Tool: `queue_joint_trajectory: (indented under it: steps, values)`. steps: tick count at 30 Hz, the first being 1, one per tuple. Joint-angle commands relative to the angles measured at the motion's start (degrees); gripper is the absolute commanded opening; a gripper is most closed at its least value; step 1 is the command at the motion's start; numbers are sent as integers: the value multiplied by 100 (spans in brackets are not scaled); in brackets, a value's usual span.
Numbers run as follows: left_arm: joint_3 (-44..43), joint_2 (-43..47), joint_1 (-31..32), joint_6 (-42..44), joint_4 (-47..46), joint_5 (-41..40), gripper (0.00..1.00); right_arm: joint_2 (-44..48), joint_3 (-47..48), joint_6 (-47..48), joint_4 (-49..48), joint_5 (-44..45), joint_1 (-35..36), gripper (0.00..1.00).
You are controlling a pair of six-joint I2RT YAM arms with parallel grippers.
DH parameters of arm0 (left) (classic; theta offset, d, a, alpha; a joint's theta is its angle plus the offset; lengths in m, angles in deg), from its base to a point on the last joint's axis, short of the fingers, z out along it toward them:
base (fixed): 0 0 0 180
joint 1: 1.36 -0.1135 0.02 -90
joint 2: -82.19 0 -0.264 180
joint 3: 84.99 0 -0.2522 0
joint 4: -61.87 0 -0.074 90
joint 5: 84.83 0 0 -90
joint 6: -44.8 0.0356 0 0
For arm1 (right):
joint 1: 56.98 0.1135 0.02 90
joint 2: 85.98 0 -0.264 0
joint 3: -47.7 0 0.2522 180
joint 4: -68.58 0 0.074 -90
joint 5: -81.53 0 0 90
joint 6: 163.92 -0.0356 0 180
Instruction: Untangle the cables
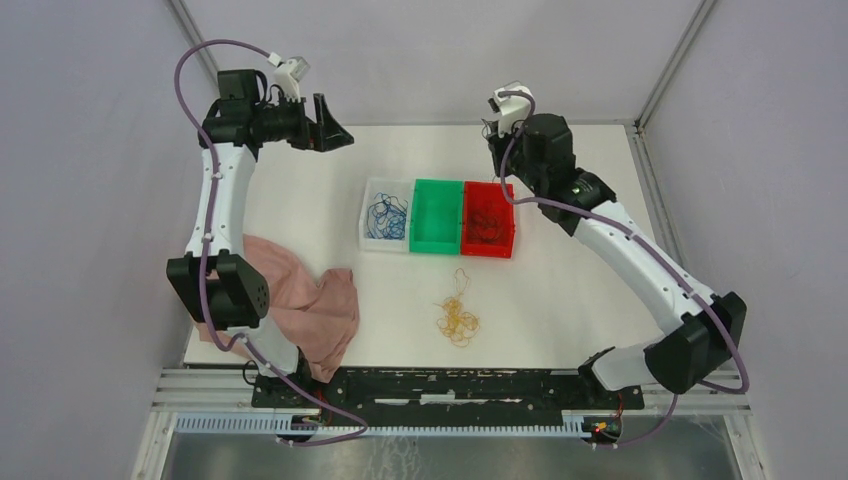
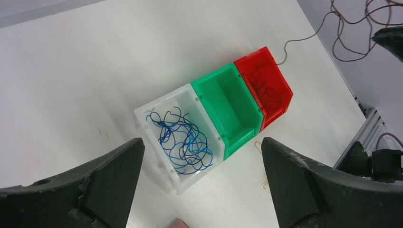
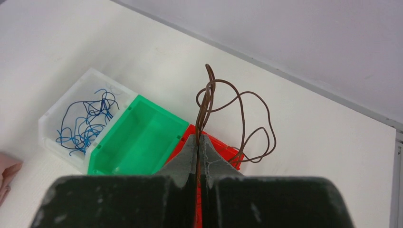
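Observation:
The cables lie sorted by colour. Blue cables fill the white bin, dark ones lie in the red bin, and a yellow-orange tangle rests on the table in front of the bins. My right gripper is shut on a brown cable, whose loops hang in the air above the red bin's far end. My left gripper is open and empty, high over the table's back left. The green bin holds nothing.
The three bins stand side by side at the table's middle. A pink cloth lies at the front left, by the left arm's base. The table's right rail and rear frame border the work area.

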Motion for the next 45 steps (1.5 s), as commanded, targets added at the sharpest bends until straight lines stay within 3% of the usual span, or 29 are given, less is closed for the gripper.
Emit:
queue_joint_trajectory:
  steps: [1,19,31,38,45]
  values:
    - [93,291,-25,-149,-247,249,100,413,122,-123,-13,40,-65,0]
    - [313,491,-25,238,-114,177,99,-591,-988,-855,-53,-140,-239,0]
    - [304,523,-24,183,-125,171,99,519,78,-826,85,189,-507,0]
    - [286,549,-25,136,-153,191,99,978,234,-801,197,127,-631,0]
    - [294,579,-21,103,-179,198,99,867,-79,-845,224,-288,-634,0]
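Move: The right gripper already pinches the brown cable high above the red bin, whose middle is roughly 1 cm ahead, level sideways and 27 cm below. From this hand the green bin, now empty, is about 12 cm left and 1 cm ahead; the yellow cable lies some 23 cm back and 6 cm left, 29 cm down. From the left gripper, the red bin is about 31 cm right, 2 cm back and 27 cm below. Keep the right fingers shut on the brown cable and shake it beside the bins: lift slightly, whip down about 17 cm with the fingertips dipping some 20 degrees, then swing up over 20 cm, tipping the fingers back up. Drift about 6 cm right on the way, turning a little clockwise, so the cable ends away from the red bin. ##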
